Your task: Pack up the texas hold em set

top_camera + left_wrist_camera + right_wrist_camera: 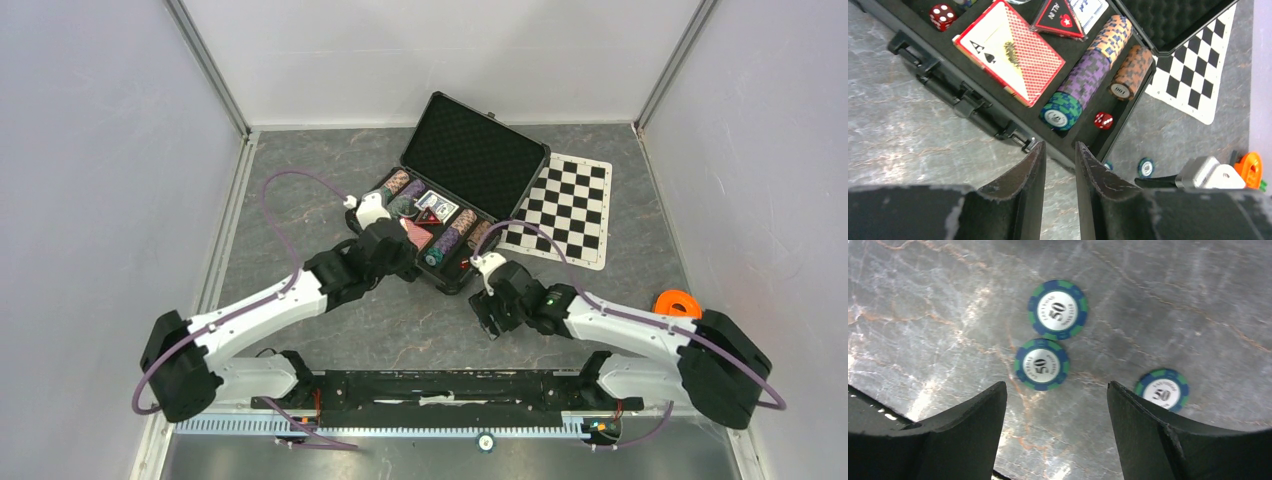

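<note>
The black case (470, 150) lies open mid-table, its tray holding rows of striped chips (1088, 75), a red card deck (1010, 52) and red dice (1104, 120). My left gripper (1060, 146) hovers at the case's near wall (998, 127), its jaws a narrow gap apart with nothing between them; from above the left gripper (408, 262) sits at the tray's front edge. Three blue-and-green 50 chips (1058, 309) (1041, 364) (1163, 388) lie flat on the table. My right gripper (1055, 385) hangs wide open just above them, empty; from above the right gripper (487, 318) is right of the case's near corner.
A black-and-white chequered mat (570, 205) lies right of the case. An orange piece (677, 302) sits by the right arm. Two loose chips (1146, 167) show on the table beside the case's corner. Enclosure walls stand on three sides.
</note>
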Robot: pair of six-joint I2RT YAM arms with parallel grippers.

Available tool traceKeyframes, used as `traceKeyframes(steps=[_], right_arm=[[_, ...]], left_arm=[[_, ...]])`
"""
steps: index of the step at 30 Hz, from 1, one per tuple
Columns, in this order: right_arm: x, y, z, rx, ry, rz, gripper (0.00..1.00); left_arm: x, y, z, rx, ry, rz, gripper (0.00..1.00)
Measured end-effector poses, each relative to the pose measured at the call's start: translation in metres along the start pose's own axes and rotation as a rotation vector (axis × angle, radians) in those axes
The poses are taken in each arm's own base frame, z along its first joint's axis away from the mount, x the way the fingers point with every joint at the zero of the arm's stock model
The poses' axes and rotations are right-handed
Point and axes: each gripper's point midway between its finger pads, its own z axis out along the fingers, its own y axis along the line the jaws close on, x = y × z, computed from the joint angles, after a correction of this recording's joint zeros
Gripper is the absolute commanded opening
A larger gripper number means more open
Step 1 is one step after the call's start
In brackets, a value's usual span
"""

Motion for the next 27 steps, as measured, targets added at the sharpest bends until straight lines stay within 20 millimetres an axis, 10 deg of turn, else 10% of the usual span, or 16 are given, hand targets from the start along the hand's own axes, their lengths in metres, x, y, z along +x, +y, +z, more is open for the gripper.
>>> traceKeyframes(steps=[6, 27], right_arm=[[0.002, 0.022, 0.006, -0.029, 0.051, -0.029, 0.76], [-0.003, 0.024, 0.022, 0.048, 0.178, 0.016, 0.43]], left_arm=[[-0.003, 0.025, -0.013, 0.012, -0.022, 0.043, 0.77], [-0.007, 0.07, -0.021, 0.016, -0.033, 0.028, 0.87]])
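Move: The chip aimed at lies flat about 3 cm to the right hand's left, level with it fore and aft, some 2 cm below. A second chip touches its far side, 4 cm farther out. A third lies about 3 cm ahead of the hand and 5 cm to its right. The case's near corner is roughly 6 cm ahead and 11 cm left. From the left hand, the chip aimed at is some 10 cm back, 16 cm right and 16 cm below. The nearest loose chip comes between the right hand's fingertips as that hand shifts about 3 cm left and sinks 1.5 cm, tilting some 10 degrees and narrowing from wide open to about a chip's width, one finger at either edge. Meanwhile the empty left hand opens wide and draws off about 7 cm left, slightly back and down, away from the chip rows. ##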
